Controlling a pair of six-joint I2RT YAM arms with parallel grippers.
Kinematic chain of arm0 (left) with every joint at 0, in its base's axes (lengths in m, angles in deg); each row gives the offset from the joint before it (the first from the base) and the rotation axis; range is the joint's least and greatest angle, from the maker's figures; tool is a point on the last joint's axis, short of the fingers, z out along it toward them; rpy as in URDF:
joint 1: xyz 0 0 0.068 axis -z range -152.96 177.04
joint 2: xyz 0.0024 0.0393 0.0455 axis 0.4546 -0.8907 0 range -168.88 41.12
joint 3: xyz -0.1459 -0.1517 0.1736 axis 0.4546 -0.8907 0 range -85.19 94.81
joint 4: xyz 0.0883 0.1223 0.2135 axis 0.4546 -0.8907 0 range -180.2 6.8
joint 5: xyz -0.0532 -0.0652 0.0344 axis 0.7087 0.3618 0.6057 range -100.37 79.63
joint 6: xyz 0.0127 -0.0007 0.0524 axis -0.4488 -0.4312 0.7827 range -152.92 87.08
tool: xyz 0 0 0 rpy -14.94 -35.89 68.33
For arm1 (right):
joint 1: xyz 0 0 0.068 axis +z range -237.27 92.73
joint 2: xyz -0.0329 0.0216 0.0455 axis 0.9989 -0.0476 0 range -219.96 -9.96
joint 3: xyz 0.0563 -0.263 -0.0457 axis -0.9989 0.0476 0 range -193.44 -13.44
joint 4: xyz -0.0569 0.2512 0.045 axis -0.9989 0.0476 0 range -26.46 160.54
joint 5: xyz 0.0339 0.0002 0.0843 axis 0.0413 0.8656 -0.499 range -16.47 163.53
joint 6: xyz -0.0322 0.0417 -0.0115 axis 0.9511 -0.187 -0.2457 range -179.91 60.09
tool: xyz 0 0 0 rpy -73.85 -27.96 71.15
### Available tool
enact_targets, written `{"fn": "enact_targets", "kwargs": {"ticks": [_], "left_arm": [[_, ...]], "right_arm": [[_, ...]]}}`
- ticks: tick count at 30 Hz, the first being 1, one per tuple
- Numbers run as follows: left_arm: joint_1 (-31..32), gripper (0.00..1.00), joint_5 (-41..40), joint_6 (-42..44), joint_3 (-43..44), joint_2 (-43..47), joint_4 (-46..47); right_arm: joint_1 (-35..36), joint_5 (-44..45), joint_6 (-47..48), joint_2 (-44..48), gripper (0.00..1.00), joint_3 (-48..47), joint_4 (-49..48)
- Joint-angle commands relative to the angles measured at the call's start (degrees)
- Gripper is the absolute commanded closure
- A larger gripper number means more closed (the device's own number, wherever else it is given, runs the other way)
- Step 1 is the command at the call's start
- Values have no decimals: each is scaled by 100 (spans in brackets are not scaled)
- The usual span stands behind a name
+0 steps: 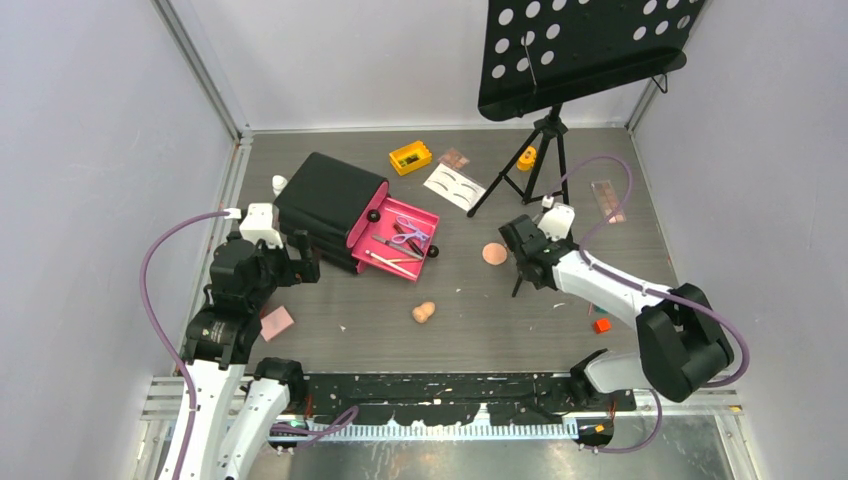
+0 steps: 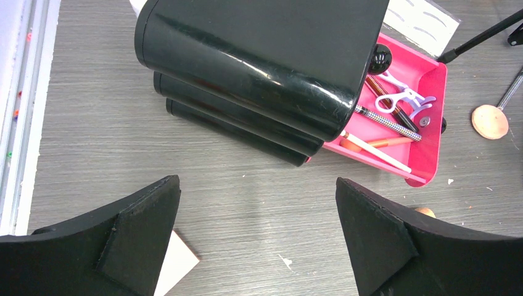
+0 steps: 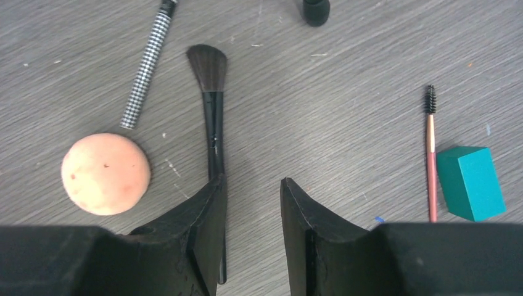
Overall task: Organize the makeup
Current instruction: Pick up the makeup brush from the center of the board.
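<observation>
My right gripper (image 3: 251, 182) is open, low over the table. A black powder brush (image 3: 213, 117) lies flat with its handle running under and along the inner side of the left finger. A round peach sponge (image 3: 106, 174) and a checkered pencil (image 3: 146, 68) lie to its left. A spoolie brush (image 3: 430, 148) and a teal block (image 3: 472, 182) lie to its right. My left gripper (image 2: 256, 182) hangs wide open and empty just in front of the black chest (image 2: 259, 55). Its pink drawer (image 2: 425, 80) is pulled out and holds lilac scissors (image 2: 404, 98) and thin pencils.
A music stand (image 1: 580, 50) on a tripod stands at the back right. An eyebrow card (image 1: 455, 187), a yellow block (image 1: 410, 157) and brown palettes (image 1: 607, 200) lie at the back. A peach sponge (image 1: 424, 312), a pink pad (image 1: 276, 322) and an orange block (image 1: 601, 325) lie nearer.
</observation>
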Motion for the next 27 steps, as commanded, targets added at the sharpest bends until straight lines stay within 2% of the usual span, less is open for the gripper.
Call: {"fn": "enact_targets", "kwargs": {"ticks": [1,6,14,21,24,27], "left_arm": [[-25,0,93,0,-22,15,314],[-23,0,93,0,-23,10,310],[-25,0,93,0,-23,22,311],[-24,0,93,0,-23,13,315],[-24,0,93,0,-23,20,324],[-25,0,93,0,-23,22,318]], "right_arm": [[-405,-660,-40,54,58,124,-459],[-729,-1387,177,-315,59,171,-953],[-840,-1519,268,-848,62,-14,-1034],[-895,-1448,263,-1143,77,-74,-875],[-897,-1419,294,-1071,89,-8,-897],[-898,-1431,347,-785,96,117,-983]]}}
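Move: The makeup brush lies just under the right hand, its middle about 6 cm below and 1 cm ahead and to the left. The round peach sponge is some 5 cm ahead and 10 cm left, the checked pen about 11 cm ahead and 2 cm left, the teal block roughly 8 cm back and 18 cm right. From the left hand the brush is about 62 cm right, 7 cm ahead and 22 cm below. The right hand sinks about 5.5 cm onto the makeup brush, tilting slightly, and its fingers close, pinching the handle. ##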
